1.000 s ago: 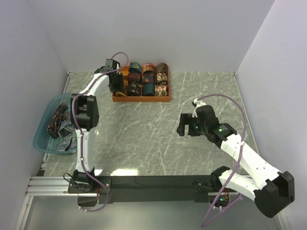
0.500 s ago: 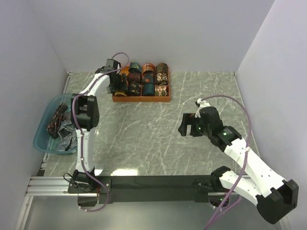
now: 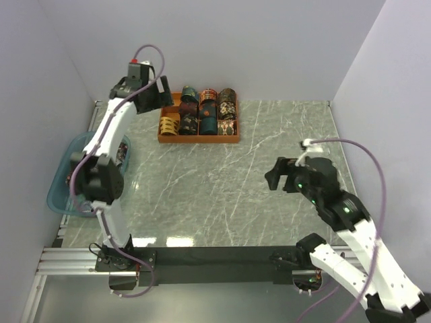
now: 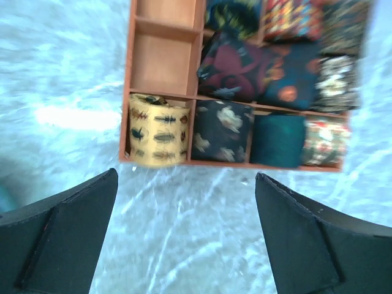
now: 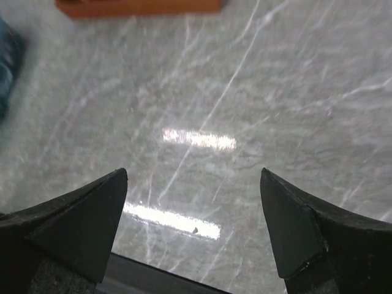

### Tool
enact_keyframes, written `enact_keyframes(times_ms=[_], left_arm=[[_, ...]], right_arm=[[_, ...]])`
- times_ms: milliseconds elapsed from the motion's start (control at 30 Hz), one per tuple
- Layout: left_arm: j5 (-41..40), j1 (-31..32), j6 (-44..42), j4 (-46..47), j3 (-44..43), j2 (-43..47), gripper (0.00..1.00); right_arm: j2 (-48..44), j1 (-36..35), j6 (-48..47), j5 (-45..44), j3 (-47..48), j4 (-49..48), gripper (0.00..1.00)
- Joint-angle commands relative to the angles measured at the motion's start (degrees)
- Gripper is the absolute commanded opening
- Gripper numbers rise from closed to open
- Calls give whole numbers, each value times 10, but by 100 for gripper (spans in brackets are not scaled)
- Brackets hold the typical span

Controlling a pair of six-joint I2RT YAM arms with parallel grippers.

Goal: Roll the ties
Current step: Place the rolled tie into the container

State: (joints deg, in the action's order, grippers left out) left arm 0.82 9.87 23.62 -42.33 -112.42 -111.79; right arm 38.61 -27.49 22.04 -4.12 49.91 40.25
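Note:
A mustard-gold rolled tie (image 4: 158, 138) (image 3: 168, 125) sits in the front-left compartment of the orange tray (image 3: 200, 139). Several other rolled ties (image 4: 257, 67) fill the compartments to its right. My left gripper (image 3: 155, 99) (image 4: 185, 179) hangs open and empty above the tray's left end, clear of the ties. My right gripper (image 3: 275, 176) (image 5: 193, 174) is open and empty over bare table on the right. Loose ties (image 3: 122, 153) lie in the blue basin, mostly hidden by my left arm.
Two compartments (image 4: 162, 61) at the tray's left rear stand empty. The translucent blue basin (image 3: 59, 196) sits against the left wall. White walls close in the back and both sides. The marble-patterned table (image 3: 222, 182) spreads between tray and arm bases.
My left gripper opened, let go of the mustard tie in the tray and rose up and back to the left. My right arm rose and shifted slightly to the right.

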Motion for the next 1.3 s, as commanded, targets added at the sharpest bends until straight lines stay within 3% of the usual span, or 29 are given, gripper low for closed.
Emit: enact_keyframes(times_ms=[0, 167, 367, 567, 800, 1067, 1267], left_arm=[[-34, 2, 31, 25, 71, 132, 99], [-92, 2, 45, 96, 227, 313, 99], [-180, 2, 53, 134, 448, 607, 100], [-241, 2, 74, 98, 552, 830, 99], [-266, 2, 99, 23, 575, 980, 100], [-279, 2, 129, 38, 643, 1141, 99], [-311, 3, 144, 31, 664, 1163, 99]], right_arm=[[-66, 2, 4, -64, 46, 33, 95], [-171, 3, 8, -142, 70, 48, 97], [-282, 2, -22, -195, 46, 34, 99], [-354, 2, -67, -206, 12, 5, 99], [-379, 2, -90, -203, -26, -36, 100], [-365, 2, -122, -187, -52, -57, 100], [-376, 2, -127, -186, -71, -83, 100]])
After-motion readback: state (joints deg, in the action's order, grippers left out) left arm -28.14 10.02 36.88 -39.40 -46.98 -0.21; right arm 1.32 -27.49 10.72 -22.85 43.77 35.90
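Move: The patterned yellow rolled tie already sits in the container, some 17 cm below the left hand, about 2 cm ahead and 1 cm right. At its height, the dark floral tie is roughly 8 cm to its right, and an empty compartment lies 7 cm beyond it. The blue bin's middle is about 16 cm back and 26 cm left. From the right hand, the yellow tie is roughly 32 cm ahead, 36 cm left, 17 cm below. Open hands withdraw from the container, tipping up: left some 40 cm back and leftward, right rightward, up, back. ##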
